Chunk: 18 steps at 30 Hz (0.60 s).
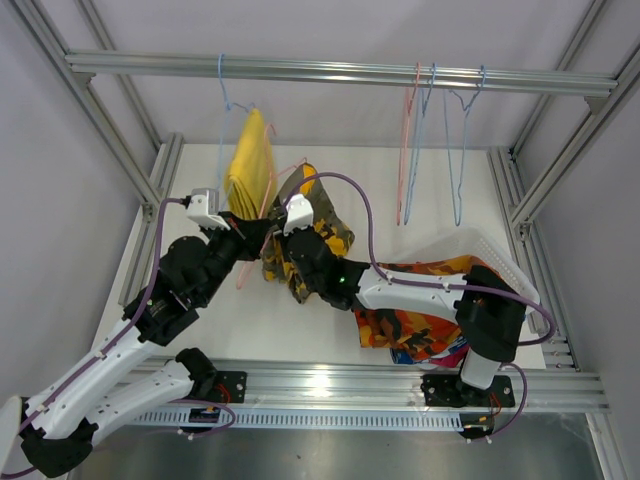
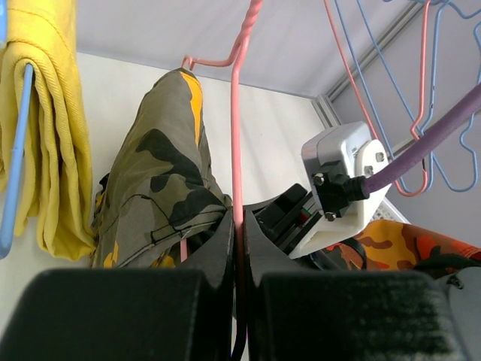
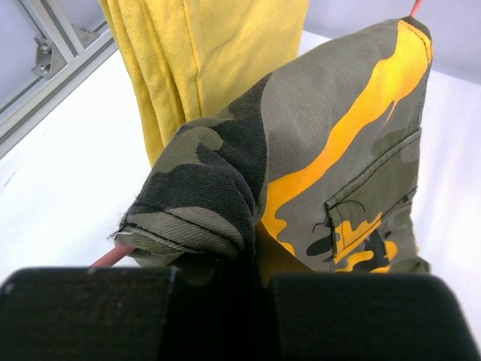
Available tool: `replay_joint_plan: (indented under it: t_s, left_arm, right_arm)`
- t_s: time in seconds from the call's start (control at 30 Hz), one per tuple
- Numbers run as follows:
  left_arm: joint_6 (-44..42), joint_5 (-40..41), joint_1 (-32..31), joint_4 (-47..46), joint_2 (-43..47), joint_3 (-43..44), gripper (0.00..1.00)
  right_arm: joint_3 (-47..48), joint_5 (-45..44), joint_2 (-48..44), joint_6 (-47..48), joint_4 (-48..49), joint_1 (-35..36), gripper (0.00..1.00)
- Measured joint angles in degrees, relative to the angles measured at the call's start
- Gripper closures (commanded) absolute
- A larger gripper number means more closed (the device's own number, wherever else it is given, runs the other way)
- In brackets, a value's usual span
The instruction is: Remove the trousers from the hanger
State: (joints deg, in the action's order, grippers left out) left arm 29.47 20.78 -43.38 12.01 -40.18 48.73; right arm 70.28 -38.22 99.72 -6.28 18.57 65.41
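Observation:
The yellow-brown camouflage trousers (image 1: 318,232) drape over a pink hanger (image 2: 237,113) held off the rail. My left gripper (image 2: 237,237) is shut on the pink hanger's wire. My right gripper (image 3: 259,259) is shut on the camouflage trousers (image 3: 331,150), with the pink wire (image 3: 113,257) showing at their lower left. The plain yellow trousers (image 1: 250,165) hang on a blue hanger (image 2: 16,158) on the rail; they also show in the right wrist view (image 3: 203,60). The orange-red patterned trousers (image 1: 420,300) lie in a white basket, with blue-and-white cloth (image 1: 415,355) and a strip of magenta pink (image 1: 455,350) under them.
Empty pink and blue hangers (image 1: 430,150) hang on the metal rail (image 1: 340,72) at the right. The white basket (image 1: 490,255) stands at the table's right. Frame posts (image 1: 110,130) flank both sides. The right arm's camera housing (image 2: 346,173) sits close to the left gripper.

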Motion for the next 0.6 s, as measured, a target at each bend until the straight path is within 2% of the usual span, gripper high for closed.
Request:
replay_joint_plan:
  t_s: [0.3, 0.6]
  left_arm:
    - [0.0, -0.5, 0.0, -1.6, 0.0, 0.0, 0.99]
    - [0.0, -0.9, 0.0, -3.4, -1.4, 0.0, 0.99]
  right_arm:
    - [3.1, -1.1, -6.5, 4.3, -6.0, -0.2, 1.0]
    - [11.7, -2.3, -11.3, 9.4, -12.5, 0.3, 1.0]
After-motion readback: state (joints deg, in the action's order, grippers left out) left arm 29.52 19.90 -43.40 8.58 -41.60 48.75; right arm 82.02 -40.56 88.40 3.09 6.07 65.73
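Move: The camouflage trousers' top fold, over the pink hanger's bar, lies about 10 cm ahead, 3 cm to the right and 8 cm above the right hand, already gripping the hem. The wire pinched in the left gripper is some 5 cm left, level fore-and-aft and 10 cm above; the yellow trousers hang 12 cm ahead, 8 cm left and slightly higher. From the left hand the fold is roughly 12 cm ahead, 5 cm right, 5 cm up. Upward and gathering speed, the right hand hauls the gripped hem of the camouflage trousers about 14 cm, drifting some 4 cm to its right, away from the yellow trousers, while its fingers tip up about 10 degrees and stay shut. The left gripper keeps its pinch on the pink hanger's wire, rising barely a centimetre. ##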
